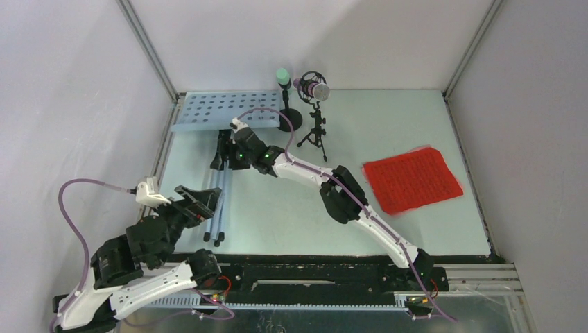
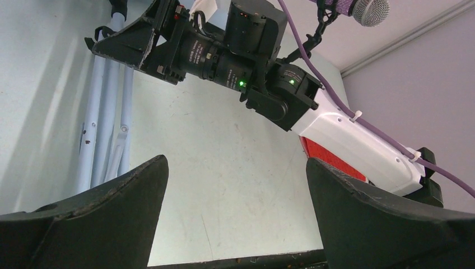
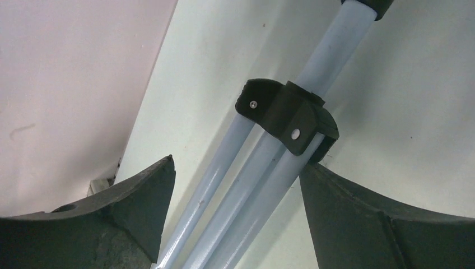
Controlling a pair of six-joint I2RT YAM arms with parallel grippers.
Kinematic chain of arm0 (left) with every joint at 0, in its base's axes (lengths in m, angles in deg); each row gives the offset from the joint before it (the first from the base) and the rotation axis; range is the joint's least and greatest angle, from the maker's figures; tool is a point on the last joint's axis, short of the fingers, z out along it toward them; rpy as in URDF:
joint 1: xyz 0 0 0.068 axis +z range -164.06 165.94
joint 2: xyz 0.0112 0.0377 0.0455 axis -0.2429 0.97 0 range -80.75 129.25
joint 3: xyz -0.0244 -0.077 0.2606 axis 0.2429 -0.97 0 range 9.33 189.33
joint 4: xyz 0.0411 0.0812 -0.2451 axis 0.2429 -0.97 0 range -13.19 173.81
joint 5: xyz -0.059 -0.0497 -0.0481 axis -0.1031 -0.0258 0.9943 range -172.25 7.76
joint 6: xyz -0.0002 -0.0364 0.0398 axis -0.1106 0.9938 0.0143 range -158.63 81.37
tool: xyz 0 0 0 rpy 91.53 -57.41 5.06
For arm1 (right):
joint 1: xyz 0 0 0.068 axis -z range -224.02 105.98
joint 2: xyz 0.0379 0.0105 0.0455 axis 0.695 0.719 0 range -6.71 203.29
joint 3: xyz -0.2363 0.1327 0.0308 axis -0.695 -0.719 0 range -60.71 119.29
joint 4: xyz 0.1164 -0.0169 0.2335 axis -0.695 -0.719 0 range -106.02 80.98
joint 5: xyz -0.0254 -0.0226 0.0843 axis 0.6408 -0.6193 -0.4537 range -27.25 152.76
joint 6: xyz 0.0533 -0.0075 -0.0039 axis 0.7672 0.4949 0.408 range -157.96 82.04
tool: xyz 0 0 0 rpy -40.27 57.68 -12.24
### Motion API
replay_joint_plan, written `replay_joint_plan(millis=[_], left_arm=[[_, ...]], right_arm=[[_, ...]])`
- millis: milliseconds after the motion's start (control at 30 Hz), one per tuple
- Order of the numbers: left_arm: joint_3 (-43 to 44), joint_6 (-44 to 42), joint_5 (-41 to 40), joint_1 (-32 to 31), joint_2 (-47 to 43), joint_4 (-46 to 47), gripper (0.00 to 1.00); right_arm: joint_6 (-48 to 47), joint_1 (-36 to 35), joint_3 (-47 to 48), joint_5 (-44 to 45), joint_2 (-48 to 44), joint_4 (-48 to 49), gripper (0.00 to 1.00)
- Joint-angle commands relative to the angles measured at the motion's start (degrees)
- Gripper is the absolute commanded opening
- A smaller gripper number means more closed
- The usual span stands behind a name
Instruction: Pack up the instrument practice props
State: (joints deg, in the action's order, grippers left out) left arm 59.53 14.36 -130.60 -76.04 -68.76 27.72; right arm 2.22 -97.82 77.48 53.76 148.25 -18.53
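The blue-grey tripod (image 1: 216,201) lies folded on the table, its legs (image 3: 246,190) bundled under a black collar (image 3: 288,115). My right gripper (image 1: 227,147) straddles those legs just below the collar, jaws open (image 3: 235,174) with a gap on the left side. My left gripper (image 1: 200,205) hovers by the lower legs (image 2: 106,129), open (image 2: 235,168) with only bare table between its fingers. The pale blue perforated music desk (image 1: 225,109) lies flat at the back left. A mint microphone (image 1: 283,75) and a glittery purple microphone (image 1: 315,89) stand on black mounts. A red score sheet (image 1: 412,178) lies to the right.
White walls with metal corner posts (image 1: 149,55) close in the table on three sides. My right arm (image 2: 224,50) stretches diagonally across the middle of the table. The black rail (image 1: 312,274) of the arm bases runs along the near edge.
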Motion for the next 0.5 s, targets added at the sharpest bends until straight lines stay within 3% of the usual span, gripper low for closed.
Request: replay_joint_plan(millis=[0,133,267,467], left_arm=[[0.3,-0.9,-1.4,-0.1,-0.2,-0.7,1.00],[1.0,-2.2,-1.1,-0.1,1.2,-1.0,1.00],[1.3,-3.4,-1.4,-0.1,3.0,-1.5,1.00],[3.3,-5.9,-2.8,-0.1,4.4,-1.5,1.00]], right_arm=[[-5.6,-1.0,1.3,-4.7,-3.8,3.4,0.88],[-9.6,-1.5,0.5,-8.3,-5.9,1.9,0.89],[-15.9,-2.4,-5.8,0.8,-12.8,-3.6,0.89],[-24.2,-3.1,-30.3,14.3,-32.5,1.6,0.89]])
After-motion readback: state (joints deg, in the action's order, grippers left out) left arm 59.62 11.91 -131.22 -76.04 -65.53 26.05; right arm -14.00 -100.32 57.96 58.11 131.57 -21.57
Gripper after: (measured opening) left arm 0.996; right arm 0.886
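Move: The music stand lies folded under my open right hand: its leg bracket is about 2 cm ahead, 1 cm left and 4 cm below. The stand's perforated plate centres some 16 cm ahead and 2 cm right of that hand; the green-topped mic's base is about 14 cm ahead, 23 cm right. From my left hand, the bracket lies roughly 25 cm ahead, 4 cm left and 24 cm below. I back my right hand away from the folded stand, fingers staying wide open and empty: first nearly straight back along the legs, then sweeping right as well and, at the end, rising about 2 cm, some 6 cm sideways and back in all, the wrist turning by under 20 degrees. My left hand stays high near the feet end, just starting to sink and roll slightly. ##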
